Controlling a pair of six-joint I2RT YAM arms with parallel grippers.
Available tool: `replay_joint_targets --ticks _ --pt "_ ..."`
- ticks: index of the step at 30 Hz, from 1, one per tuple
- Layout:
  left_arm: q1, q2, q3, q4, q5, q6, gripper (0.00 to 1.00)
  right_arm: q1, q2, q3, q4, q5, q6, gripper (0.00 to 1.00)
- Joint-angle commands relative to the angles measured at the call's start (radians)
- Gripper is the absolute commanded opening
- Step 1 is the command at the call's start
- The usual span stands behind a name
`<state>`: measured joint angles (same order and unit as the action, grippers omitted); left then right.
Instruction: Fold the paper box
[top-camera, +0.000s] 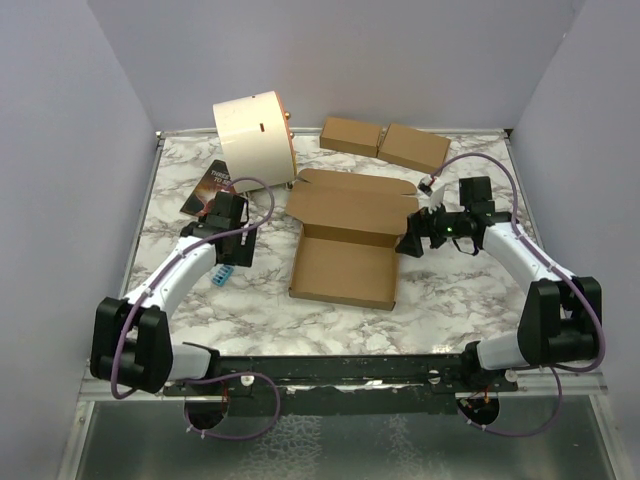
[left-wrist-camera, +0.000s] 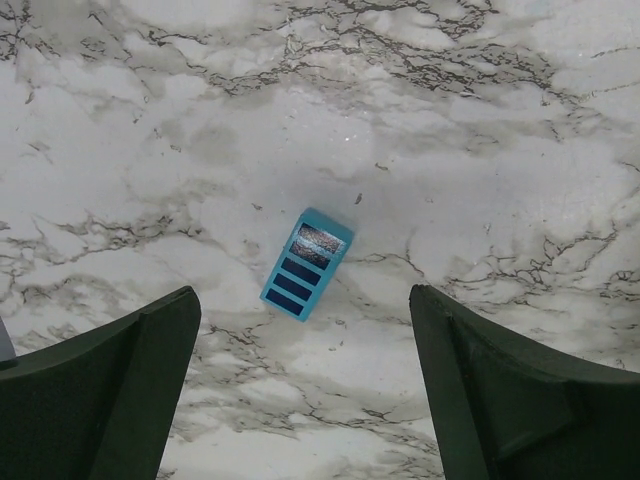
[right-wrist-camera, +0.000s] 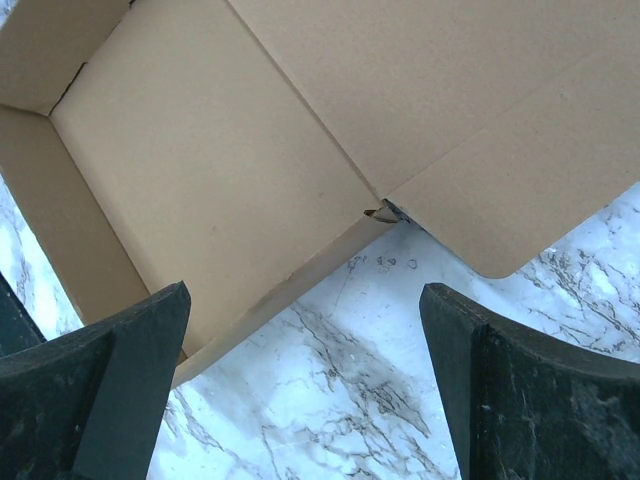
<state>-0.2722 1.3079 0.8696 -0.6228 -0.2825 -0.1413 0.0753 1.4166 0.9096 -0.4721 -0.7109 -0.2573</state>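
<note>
The paper box (top-camera: 345, 262) lies in the middle of the marble table as a shallow brown tray, its lid (top-camera: 352, 200) open toward the back. My right gripper (top-camera: 411, 240) hangs open just off the box's right side. In the right wrist view, the right gripper (right-wrist-camera: 305, 290) is over bare marble, with the box's side wall and tray floor (right-wrist-camera: 200, 150) ahead and a rounded flap (right-wrist-camera: 520, 210) to the right. My left gripper (top-camera: 232, 255) is left of the box, apart from it. In its wrist view the left gripper (left-wrist-camera: 302, 295) is open and holds nothing.
A small blue block (left-wrist-camera: 307, 263) lies on the marble under the left gripper, also visible from above (top-camera: 224, 272). A cream drum (top-camera: 252, 138) stands at the back left. Two small closed boxes (top-camera: 352, 134) (top-camera: 415, 146) sit behind the lid. A dark packet (top-camera: 208, 186) lies far left.
</note>
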Motion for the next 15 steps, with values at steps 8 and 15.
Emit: replay_joint_targets --ticks 8,15 --pt "0.079 0.182 0.040 0.022 0.140 0.201 0.78 -0.011 -0.030 0.018 -0.022 -0.039 -0.025 1.00" --pt "0.128 0.233 0.047 0.013 0.201 0.219 0.65 -0.012 -0.021 0.017 -0.023 -0.054 -0.023 1.00"
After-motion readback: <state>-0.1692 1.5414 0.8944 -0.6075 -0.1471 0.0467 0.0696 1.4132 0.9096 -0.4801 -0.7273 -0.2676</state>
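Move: The small blue block I'm after lies on the marble some 8 cm below my left hand, about 3 cm to its left and 2 cm back. The dark booklet is around 18 cm ahead of this hand and 8 cm to its left. The open paper box has its middle roughly level with the hand and 26 cm to its right. From my right hand the block is some 45 cm to the left and 4 cm back, about 10 cm lower. I lower my left hand about 5 cm, almost straight down onto the blue block, easing a little to the left as I go. Meanwhile I tip the fingers some 15 degrees nearer to vertical with a slight clockwise turn, and draw them partly together from nearly wide open, so they come down either side of the block without gripping it yet. ##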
